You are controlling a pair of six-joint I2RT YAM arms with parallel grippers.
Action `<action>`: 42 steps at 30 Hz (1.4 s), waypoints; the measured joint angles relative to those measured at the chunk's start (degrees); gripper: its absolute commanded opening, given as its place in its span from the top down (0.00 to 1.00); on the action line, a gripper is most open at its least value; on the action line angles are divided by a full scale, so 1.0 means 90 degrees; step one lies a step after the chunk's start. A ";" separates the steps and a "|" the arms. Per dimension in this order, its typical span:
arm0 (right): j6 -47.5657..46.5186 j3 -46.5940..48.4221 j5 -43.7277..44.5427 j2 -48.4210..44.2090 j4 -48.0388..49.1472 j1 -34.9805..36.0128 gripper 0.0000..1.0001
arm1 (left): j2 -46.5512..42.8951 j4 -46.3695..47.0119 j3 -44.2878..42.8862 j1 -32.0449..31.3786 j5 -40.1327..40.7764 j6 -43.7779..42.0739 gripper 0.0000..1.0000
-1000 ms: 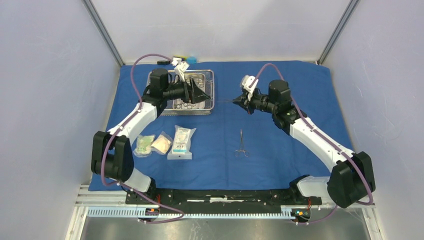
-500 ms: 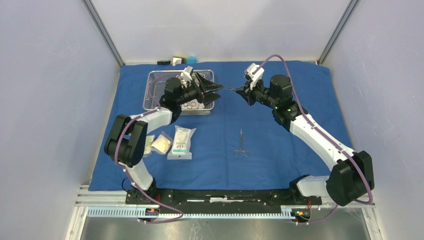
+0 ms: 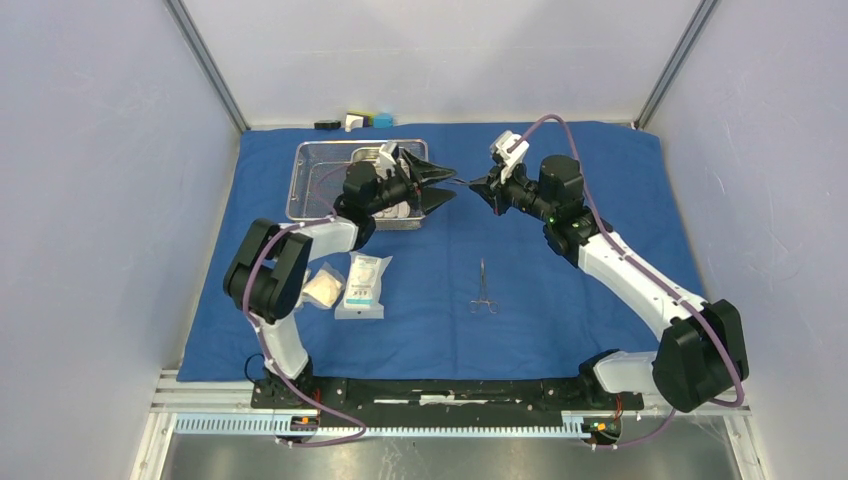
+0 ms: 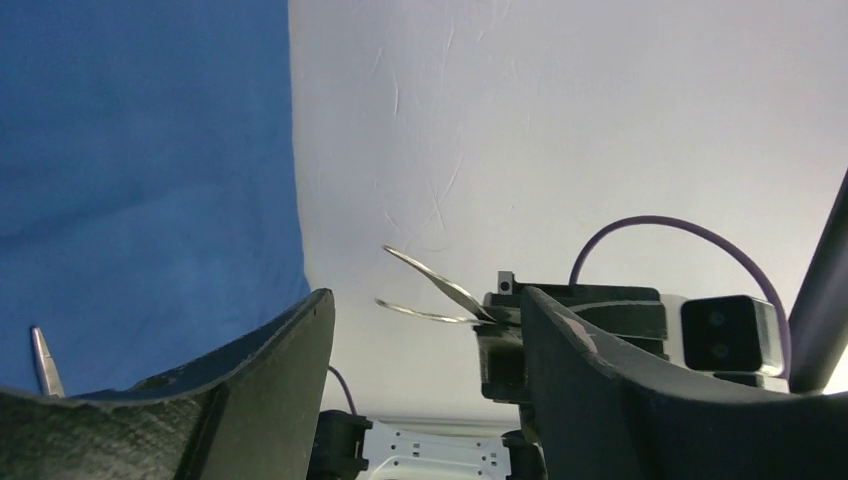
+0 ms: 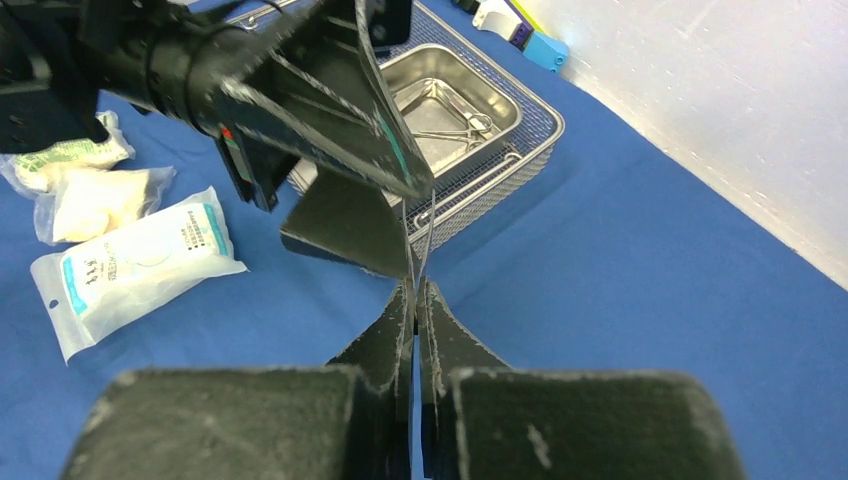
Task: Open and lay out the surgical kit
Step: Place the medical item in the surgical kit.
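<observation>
My right gripper (image 3: 477, 186) is shut on a slim steel tweezer-like instrument (image 5: 414, 235) and holds it above the blue cloth (image 3: 560, 260), prongs pointing left. Facing it, my left gripper (image 3: 451, 183) is open, and the two prongs (image 4: 425, 290) reach between its fingers without touching them. The wire-mesh basket (image 3: 298, 185) with the steel pan (image 5: 490, 85) sits at the back left, with more instruments in the pan. Another scissor-like instrument (image 3: 483, 288) lies on the cloth. Three packets (image 5: 140, 260) (image 5: 95, 200) (image 5: 65, 155) lie front left.
Small black, white and blue blocks (image 3: 355, 121) sit past the cloth's far edge by the back wall. White enclosure walls stand on the left, right and back. The left forearm reaches over the basket's front right corner.
My left arm swung right from over the basket, and its open jaws now meet the tip of the instrument. My right gripper lifted the instrument a little and held it.
</observation>
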State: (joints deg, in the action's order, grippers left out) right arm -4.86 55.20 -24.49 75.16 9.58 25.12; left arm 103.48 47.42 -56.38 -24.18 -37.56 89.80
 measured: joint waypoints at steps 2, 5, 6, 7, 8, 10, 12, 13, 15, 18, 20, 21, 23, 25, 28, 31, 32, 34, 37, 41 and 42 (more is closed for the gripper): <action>0.0022 -0.0049 -0.0034 -0.0005 0.0058 0.0000 0.99 | 0.0180 0.0114 -0.0017 -0.0061 0.0005 0.0219 0.31; 0.0049 -0.0165 -0.0051 -0.0017 0.0143 0.0000 1.00 | 0.0369 0.0253 -0.0034 -0.0121 0.0005 0.0500 0.32; 0.0051 -0.0221 -0.0051 -0.0019 0.0172 0.0000 1.00 | 0.0418 0.0299 -0.0056 -0.0134 0.0005 0.0580 0.33; 0.0053 -0.0279 -0.0051 -0.0022 0.0204 0.0000 0.99 | 0.0457 0.0330 -0.0092 -0.0143 0.0007 0.0636 0.34; 0.0056 -0.0335 -0.0049 -0.0022 0.0228 0.0000 1.00 | 0.0481 0.0372 -0.0121 -0.0146 0.0007 0.0692 0.35; 0.0053 -0.0423 -0.0046 -0.0024 0.0267 0.0000 1.00 | 0.0512 0.0476 -0.0185 -0.0158 0.0007 0.0823 0.41; 0.0051 -0.0500 -0.0029 -0.0029 0.0350 0.0000 1.00 | 0.0525 0.0537 -0.0206 -0.0168 0.0012 0.0908 0.44; 0.0049 -0.0522 -0.0029 -0.0034 0.0381 0.0000 0.99 | 0.0527 0.0551 -0.0206 -0.0168 0.0015 0.0940 0.45; 0.0046 -0.0556 -0.0024 -0.0066 0.0423 0.0000 0.99 | 0.0527 0.0561 -0.0206 -0.0180 0.0022 0.0976 0.49; 0.0034 -0.0588 -0.0005 -0.0119 0.0466 0.0000 0.99 | 0.0527 0.0563 -0.0206 -0.0204 0.0022 0.1022 0.56; 0.0022 -0.0607 0.0019 -0.0153 0.0503 0.0000 1.00 | 0.0527 0.0576 -0.0206 -0.0214 0.0022 0.1032 0.60; 0.0012 -0.0619 0.0022 -0.0168 0.0520 0.0000 0.99 | 0.0527 0.0583 -0.0206 -0.0216 0.0022 0.1037 0.62; -0.0007 -0.0663 0.0027 -0.0202 0.0563 0.0000 0.99 | 0.0527 0.0602 -0.0206 -0.0216 0.0022 0.1042 0.65; -0.0049 -0.0729 0.0039 -0.0240 0.0595 0.0000 0.99 | 0.0527 0.0610 -0.0206 -0.0216 0.0019 0.1044 0.69; -0.0131 -0.0840 0.0046 -0.0289 0.0673 -0.0002 0.99 | 0.0527 0.0612 -0.0206 -0.0221 0.0022 0.1047 0.73; -0.0194 -0.1013 0.0046 -0.0359 0.0809 -0.0017 0.99 | 0.0527 0.0641 -0.0206 -0.0228 0.0019 0.1047 0.76; -0.0211 -0.1071 0.0044 -0.0381 0.0843 -0.0029 0.99 | 0.0527 0.0646 -0.0204 -0.0233 0.0019 0.1047 0.77; -0.0233 -0.1149 0.0041 -0.0413 0.0877 -0.0049 0.99 | 0.0527 0.0648 -0.0204 -0.0233 0.0019 0.1044 0.79; -0.0243 -0.1209 -0.0010 -0.0442 0.0889 -0.0073 0.99 | 0.0527 0.0648 -0.0151 -0.0245 0.0022 0.1037 0.81; -0.0260 -0.1268 -0.0107 -0.0442 0.0889 -0.0090 0.98 | 0.0527 0.0556 -0.0100 -0.0245 0.0010 0.0993 0.84; -0.0262 -0.1280 -0.0129 -0.0442 0.0899 -0.0097 0.98 | 0.0527 0.0549 -0.0100 -0.0245 0.0002 0.0971 0.85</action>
State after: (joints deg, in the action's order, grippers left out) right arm -7.22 43.68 -25.65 71.18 17.67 24.25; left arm 108.22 52.36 -57.28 -26.39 -37.54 98.54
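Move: The right hand already grips the joined end of the metal tweezers in mid-air, their prongs spread towards the left hand's open fingers some 6 cm to its left and 2 cm lower. From the left hand, the tweezers' middle is about 4 cm right, 1 cm ahead and 1 cm up. The instrument tray lies 9 cm left of that hand, 3 cm ahead and 18 cm down; the loose clamp is 10 cm right, 18 cm back and 21 cm down. The left hand edges about 2 cm to the right over the tweezers' spread prongs, dipping a little and coming back up, then nearly stays put while its wide-open fingers close most of the way and pinch the prongs, sinking about 1 cm at the end. Meanwhile the right hand, still shut on the joined end, goes down some 3.5 cm, drawing back nearly 2 cm and slightly right. ##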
